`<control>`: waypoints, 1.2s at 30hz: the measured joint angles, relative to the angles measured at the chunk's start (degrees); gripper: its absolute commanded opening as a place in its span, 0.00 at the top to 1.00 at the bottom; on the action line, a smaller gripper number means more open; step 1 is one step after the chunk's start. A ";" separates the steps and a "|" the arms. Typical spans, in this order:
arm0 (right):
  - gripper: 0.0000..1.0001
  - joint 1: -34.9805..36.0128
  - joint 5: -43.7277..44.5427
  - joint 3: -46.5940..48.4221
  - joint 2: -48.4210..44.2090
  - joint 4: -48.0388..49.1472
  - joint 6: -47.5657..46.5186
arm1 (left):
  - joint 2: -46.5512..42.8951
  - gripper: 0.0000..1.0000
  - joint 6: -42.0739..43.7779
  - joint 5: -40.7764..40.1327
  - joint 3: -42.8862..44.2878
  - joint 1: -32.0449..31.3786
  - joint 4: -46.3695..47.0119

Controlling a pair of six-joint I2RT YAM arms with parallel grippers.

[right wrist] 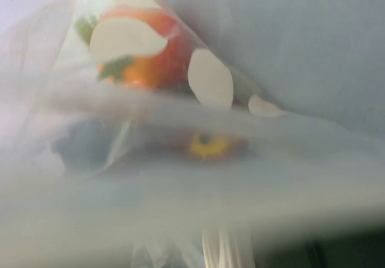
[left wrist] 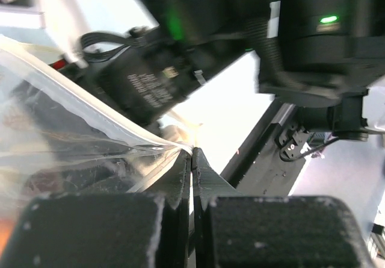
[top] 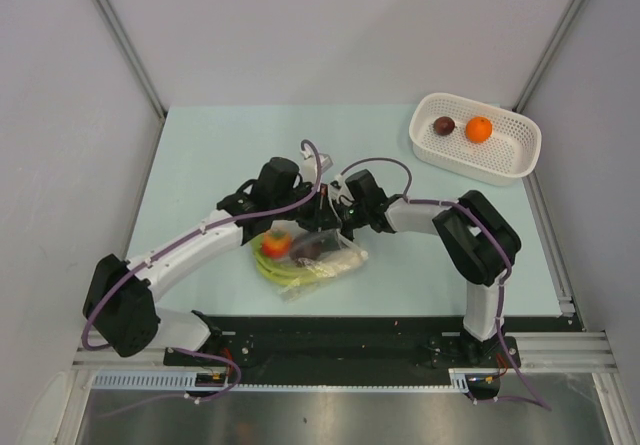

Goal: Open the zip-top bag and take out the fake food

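The zip-top bag lies on the table's near middle, between both arms. Through its clear film I see fake food: a red tomato, green stalks, a dark lump and a pale beige piece. My left gripper is shut on a thin edge of the bag. My right gripper reaches inside the bag, at the dark lump. In the right wrist view, blurred bag film covers the lens and hides the fingers; the tomato shows through.
A white perforated basket stands at the back right, holding an orange ball and a dark purple-brown lump. The right arm's black body hangs close beside the left gripper.
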 measured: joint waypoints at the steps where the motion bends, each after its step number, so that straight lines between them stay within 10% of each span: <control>1: 0.92 -0.13 0.17 0.00 -0.85 -1.16 -0.57 | -0.11 1.00 0.22 -0.39 0.00 0.24 -0.09; 15: 0.96 -2.23 1.90 -3.78 -10.19 -9.07 -4.31 | -3.61 1.00 0.79 -0.39 -3.91 3.65 0.74; 36: 0.98 -26.25 0.24 -3.98 -22.16 -12.41 -3.87 | -3.80 1.00 1.79 0.96 -7.08 4.28 1.03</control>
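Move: The dark red apple is already pinched in the right hand's fingers inside the bag, and the white basket it is bound for stands about 39 cm to the right and 30 cm farther out, only slightly lower. The tomato lies some 6 cm left of the apple, about level with it in reach; the green onion lies 3 cm left and 5 cm back. From the left hand, pinching the bag's rim, the apple is 6 cm left, straight below by about 11 cm; the basket is 30 cm right, 31 cm ahead, 14 cm below. The apple, still gripped, is drawn out of the bag's mouth by the right hand, first slowly right and up, then faster right, up and forward towards the basket, some 16 cm right in all and about 10 cm up, the wrist turning clockwise. The left hand keeps its pinch on the rim, easing left and then down a few centimetres. ##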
